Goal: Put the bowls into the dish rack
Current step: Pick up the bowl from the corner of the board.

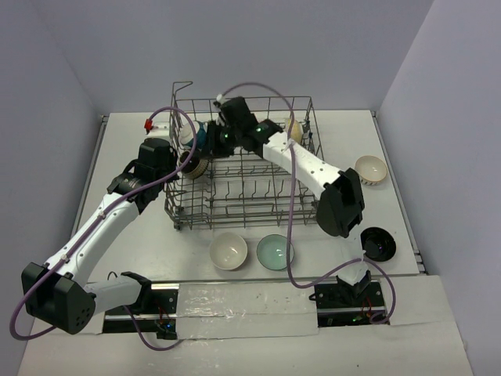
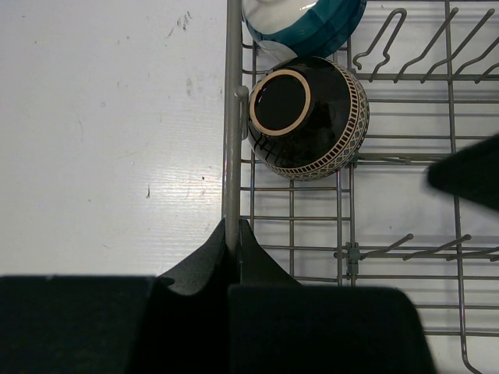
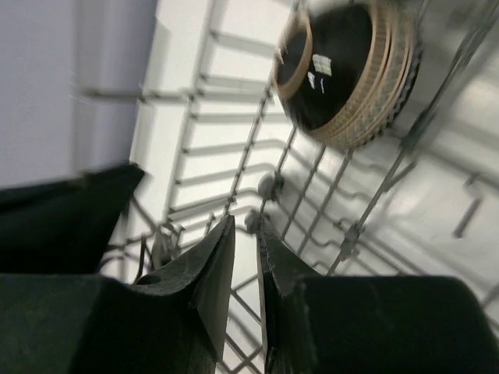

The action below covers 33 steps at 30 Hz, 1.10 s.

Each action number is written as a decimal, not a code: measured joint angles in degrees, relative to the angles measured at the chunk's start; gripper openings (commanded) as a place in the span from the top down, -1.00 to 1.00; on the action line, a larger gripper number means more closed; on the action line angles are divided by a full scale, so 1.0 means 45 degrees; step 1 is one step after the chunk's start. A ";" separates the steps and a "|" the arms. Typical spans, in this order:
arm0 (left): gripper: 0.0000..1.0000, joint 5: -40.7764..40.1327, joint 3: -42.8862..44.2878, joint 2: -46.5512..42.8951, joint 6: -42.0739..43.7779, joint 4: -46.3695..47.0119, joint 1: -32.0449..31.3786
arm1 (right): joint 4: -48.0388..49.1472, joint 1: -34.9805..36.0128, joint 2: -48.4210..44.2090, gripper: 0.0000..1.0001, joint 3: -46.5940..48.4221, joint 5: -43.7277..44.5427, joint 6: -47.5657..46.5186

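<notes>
The grey wire dish rack (image 1: 244, 205) stands mid-table. My left gripper (image 2: 234, 226) is shut on the rack's left rim wire (image 2: 231, 140); from above it sits at the rack's left side (image 1: 174, 174). Inside the rack, by that rim, a black patterned bowl (image 2: 308, 117) lies on its side, with a blue-and-white bowl (image 2: 304, 19) behind it. My right gripper (image 3: 245, 222) hangs inside the rack near the black bowl (image 3: 347, 74), jaws a little apart and holding nothing. A cream bowl (image 1: 293, 127) leans in the rack's back right.
On the table in front of the rack sit a cream bowl (image 1: 228, 251) and a pale green bowl (image 1: 275, 251). A black bowl (image 1: 379, 243) and a white bowl with a patterned outside (image 1: 371, 169) lie to the right. The right arm's forearm crosses the rack's right half.
</notes>
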 measured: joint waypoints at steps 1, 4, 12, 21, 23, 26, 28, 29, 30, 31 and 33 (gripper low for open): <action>1.00 0.0000 0.0000 0.0000 0.0000 0.0000 0.0000 | -0.0879 0.0010 0.0073 0.48 0.0981 0.0505 -0.0321; 1.00 0.0000 0.0000 0.0000 0.0000 0.0000 0.0000 | -0.2589 0.0019 0.0029 0.45 0.3356 0.2526 -0.1122; 1.00 0.0005 0.0000 -0.0005 0.0000 0.0000 0.0000 | -0.4789 0.0029 -0.3672 0.45 0.0340 0.9233 -0.1350; 1.00 0.0015 0.0000 -0.0010 0.0005 0.0000 0.0000 | -0.4911 -0.0010 -0.9738 0.54 -0.5391 1.2012 0.0146; 0.99 0.0019 0.0000 -0.0015 0.0000 0.0000 0.0000 | -0.4532 -0.0015 -1.1069 0.55 -0.6460 1.1832 0.0131; 1.00 0.0019 0.0000 -0.0015 0.0005 0.0000 0.0005 | -0.3633 -0.0010 -1.2847 0.57 -0.7990 1.0642 -0.0369; 1.00 0.0019 0.0000 -0.0015 0.0000 0.0000 0.0005 | -0.3172 0.0034 -1.3483 0.56 -0.8694 0.9646 -0.0865; 1.00 0.0019 0.0000 -0.0015 0.0005 0.0000 0.0005 | -0.2977 0.0112 -1.3721 0.56 -0.9005 0.8966 -0.1175; 0.99 0.0019 0.0000 -0.0015 0.0005 0.0000 0.0005 | -0.2866 0.0185 -1.3809 0.55 -0.9190 0.8388 -0.1394; 0.99 0.0019 0.0000 -0.0015 0.0000 0.0000 0.0005 | -0.2715 0.0291 -1.3843 0.53 -0.9379 0.7757 -0.1710; 0.99 0.0019 0.0000 -0.0015 0.0000 0.0000 0.0005 | -0.2390 0.0622 -1.3833 0.50 -0.9850 0.6300 -0.2322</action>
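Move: From the right hand the black bowl at the near right corner lies about 49 cm right, 18 back and 17 below; the green bowl 16 right and 20 back, the white bowl 20 back and 2 right, both 17 below. The brown bowl in the rack sits 6 cm left, level fore and aft, 10 below. From the left hand the black bowl is about 65 cm right, 16 back, 18 below. The empty right hand rises, then sweeps some 25 cm right and 15 back, away from the brown bowl. ##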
